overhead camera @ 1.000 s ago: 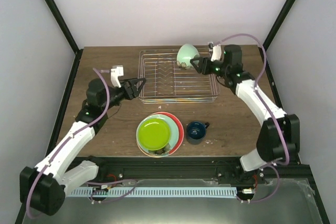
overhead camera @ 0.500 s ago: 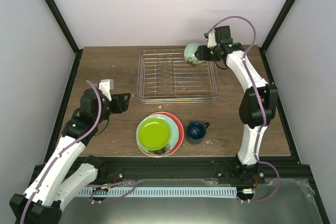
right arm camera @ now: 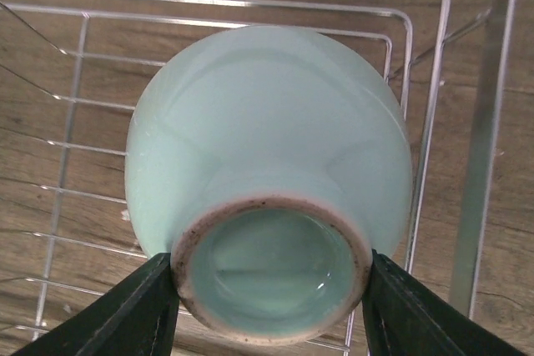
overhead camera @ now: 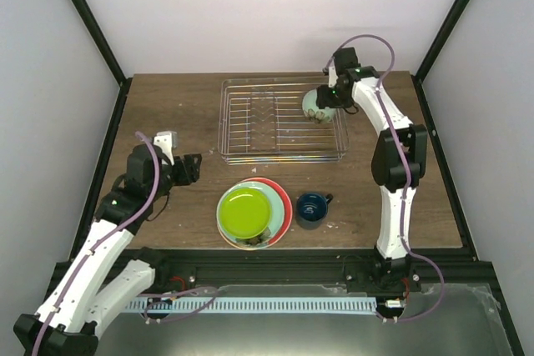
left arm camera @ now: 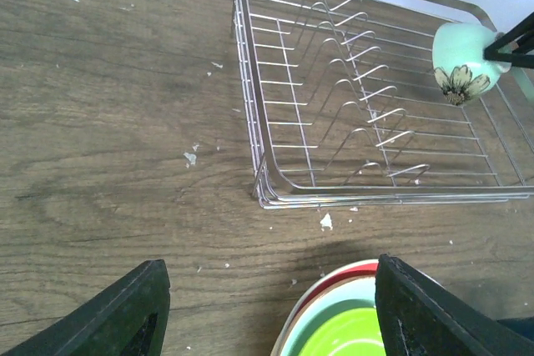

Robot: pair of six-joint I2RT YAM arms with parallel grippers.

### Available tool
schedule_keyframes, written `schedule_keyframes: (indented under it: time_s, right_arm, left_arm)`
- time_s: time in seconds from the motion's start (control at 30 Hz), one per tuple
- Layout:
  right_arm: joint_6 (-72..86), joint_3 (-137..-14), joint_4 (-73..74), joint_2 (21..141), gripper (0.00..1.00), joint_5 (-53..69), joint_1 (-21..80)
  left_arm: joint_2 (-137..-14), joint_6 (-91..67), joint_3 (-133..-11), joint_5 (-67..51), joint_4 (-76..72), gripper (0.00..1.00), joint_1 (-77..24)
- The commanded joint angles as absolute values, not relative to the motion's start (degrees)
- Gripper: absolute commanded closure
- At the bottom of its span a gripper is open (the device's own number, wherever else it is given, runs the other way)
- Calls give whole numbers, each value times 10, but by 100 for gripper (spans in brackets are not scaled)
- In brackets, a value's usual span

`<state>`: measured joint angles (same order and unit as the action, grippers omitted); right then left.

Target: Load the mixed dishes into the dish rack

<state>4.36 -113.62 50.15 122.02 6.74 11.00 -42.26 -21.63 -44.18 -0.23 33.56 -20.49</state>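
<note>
My right gripper [overhead camera: 328, 99] [right arm camera: 271, 289] is shut on the foot ring of the pale mint-green bowl [overhead camera: 315, 104] [right arm camera: 267, 131]. It holds the bowl bottom-up over the right end of the dish rack [overhead camera: 284, 158] [left arm camera: 275, 198] [right arm camera: 427, 122]. The lime-green plate [overhead camera: 244, 213] [left arm camera: 359, 335] tops a stack in front of the rack, and the red plate [overhead camera: 287, 204] [left arm camera: 355, 270] shows as a rim beneath it. The dark-blue mug [overhead camera: 311, 208] stands just right of the stack. My left gripper [overhead camera: 192, 167] [left arm camera: 267, 314] is open over bare wood, left of the stack, holding nothing.
The rack's upright dividers [left arm camera: 350, 97] run down its left half. White crumbs [left arm camera: 326, 222] lie on the wood near the rack's front left corner. Black frame posts [overhead camera: 88, 22] rise at the table's back corners.
The right arm carried the bowl rightward and down to the rack's right end. The left arm drew back from the rack toward the near left, its jaws a little wider.
</note>
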Motion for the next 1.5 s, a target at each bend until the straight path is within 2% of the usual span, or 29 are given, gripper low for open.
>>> schedule_keyframes:
  time_s: [0.0, 0.43, 0.5, 0.67, 0.83, 0.93, 1.2, 1.47]
  right_arm:
    - [29, -1180, 506, 1231, 55, 62, 109]
    - [25, -1189, 499, 1253, 54, 79, 111]
    - [25, -1190, 501, 1257, 51, 76, 113]
    - [21, -1188, 496, 1255, 34, 61, 122]
    - [21, -1189, 489, 1247, 24, 46, 126]
    - [24, -1181, 488, 1236, 22, 34, 128]
    - [31, -1099, 462, 1154, 20, -3, 148]
    - [62, -920, 400, 1002, 20, -29, 203]
  left_arm:
    - [-421, -210, -435, -4, 341, 31, -203]
    - [-430, -213, -425, -17, 324, 31, -203]
    - [-430, -214, -422, -18, 322, 31, -203]
    - [-429, -215, -419, -19, 321, 31, -203]
    - [-425, -215, -419, -18, 323, 31, -203]
    - [-420, -215, -417, -22, 324, 32, -203]
    - [-430, -220, -384, -54, 305, 33, -216]
    - [-462, -239, -363, 14, 297, 35, -305]
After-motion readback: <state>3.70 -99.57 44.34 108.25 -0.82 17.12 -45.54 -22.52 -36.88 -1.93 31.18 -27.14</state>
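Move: The right hand still holds the mint bowl by its foot, bowl some 4 cm below and 1 cm ahead, 1 cm left, over the rack's rear right; the wire tines stand about 15 cm left and 3 cm back. From the left hand, the green dish is about 12 cm right, 10 cm back and 18 cm down; the mug lies 30 cm right, 9 cm back, the rack's near left corner 5 cm right, 6 cm ahead. Right lowers the bowl about 2.5 cm, releases, rises backward; left sinks some 6 cm, rightward, towards the green dish. ##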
